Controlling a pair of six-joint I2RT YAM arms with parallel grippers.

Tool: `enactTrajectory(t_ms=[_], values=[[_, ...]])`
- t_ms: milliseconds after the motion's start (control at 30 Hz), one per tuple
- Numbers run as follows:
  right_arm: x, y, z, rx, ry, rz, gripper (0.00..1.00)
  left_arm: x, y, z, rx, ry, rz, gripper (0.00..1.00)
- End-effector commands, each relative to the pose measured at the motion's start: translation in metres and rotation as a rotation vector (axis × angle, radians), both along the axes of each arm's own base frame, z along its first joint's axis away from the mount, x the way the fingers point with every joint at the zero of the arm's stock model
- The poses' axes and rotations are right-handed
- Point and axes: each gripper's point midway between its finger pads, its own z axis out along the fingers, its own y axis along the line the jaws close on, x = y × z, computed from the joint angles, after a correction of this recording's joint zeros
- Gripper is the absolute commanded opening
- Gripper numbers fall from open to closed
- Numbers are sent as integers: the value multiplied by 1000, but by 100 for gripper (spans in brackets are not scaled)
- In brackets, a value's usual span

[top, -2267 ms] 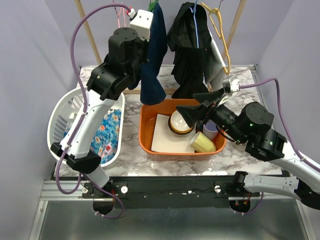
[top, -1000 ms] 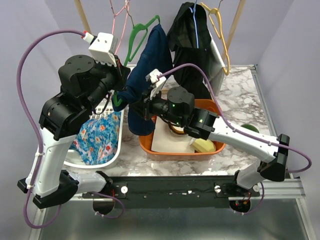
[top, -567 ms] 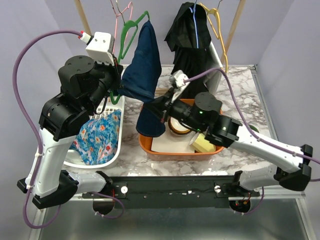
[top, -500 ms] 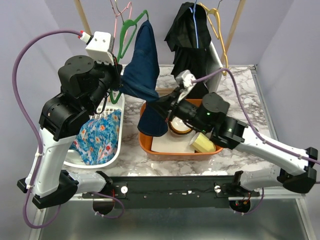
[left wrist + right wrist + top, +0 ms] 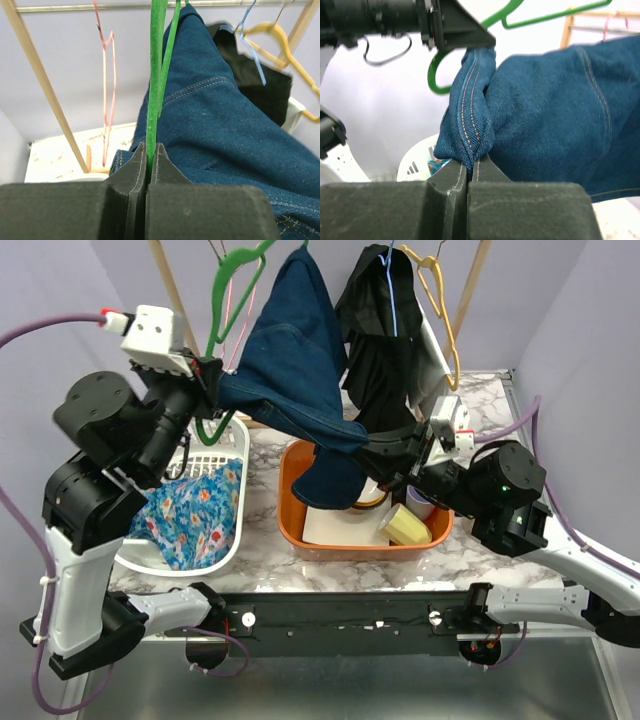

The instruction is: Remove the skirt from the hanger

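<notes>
The dark blue denim skirt (image 5: 290, 345) is draped over a green hanger (image 5: 235, 260) and stretched out sideways between my two arms. My left gripper (image 5: 210, 378) is shut on the hanger's thin green bar (image 5: 155, 75), with the denim (image 5: 225, 125) just to the right of the fingers. My right gripper (image 5: 363, 452) is shut on a bunched seam of the skirt (image 5: 475, 115), which rises straight out of its closed fingers (image 5: 472, 167). The hanger's hook (image 5: 437, 75) and arm show behind the cloth.
An orange bin (image 5: 290, 515) with cups and paper sits below the skirt. Left of it stands a white basket (image 5: 115, 495) holding floral cloth. A black garment (image 5: 385, 335), a yellow hanger (image 5: 440, 295) and a pink hanger (image 5: 105, 75) hang on the wooden rack (image 5: 40, 85).
My right gripper closed on the skirt and drew it toward the right. My left arm lifted the hanger higher and leftward, so the skirt now spreads between them.
</notes>
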Motion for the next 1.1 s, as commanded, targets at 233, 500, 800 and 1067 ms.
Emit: enactTrajectory(t_ms=[233,500,800,1067], values=[[-64,-53,76,219,-335,141,1,1,69,58,-32,-183,344,0],[-81,-64,87,175,-362,191,1,-5,82,67,-53,-215,396,0],[-56,-21,80,176,-239,199,1,-31,71,93,-215,-285,226,0],[22,82,52,151,229,121,1,-72,52,114,-368,-375,-22,0]])
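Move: The right hand holds a bunched edge of the skirt; the green hanger still inside its far side has its middle roughly 25 cm to the left, 20 cm ahead and 10 cm up. The hanging black garment is about 20 cm ahead and 4 cm right of this hand, the orange tub some 18 cm ahead, 2 cm right and far below. From the left hand, pinching the hanger, the skirt's middle lies about 14 cm right and 3 cm ahead, nearly level. Back, up and somewhat to its right, the right hand draws the pinched skirt about 10 cm, then reverses and swings roughly 10 cm left and 5 cm forward, sinking slightly, shut on the cloth throughout. The left hand keeps its pinch on the green hanger and carries it mostly up and to the left, finally back as well, its fingers tipping upward some 15 degrees. ##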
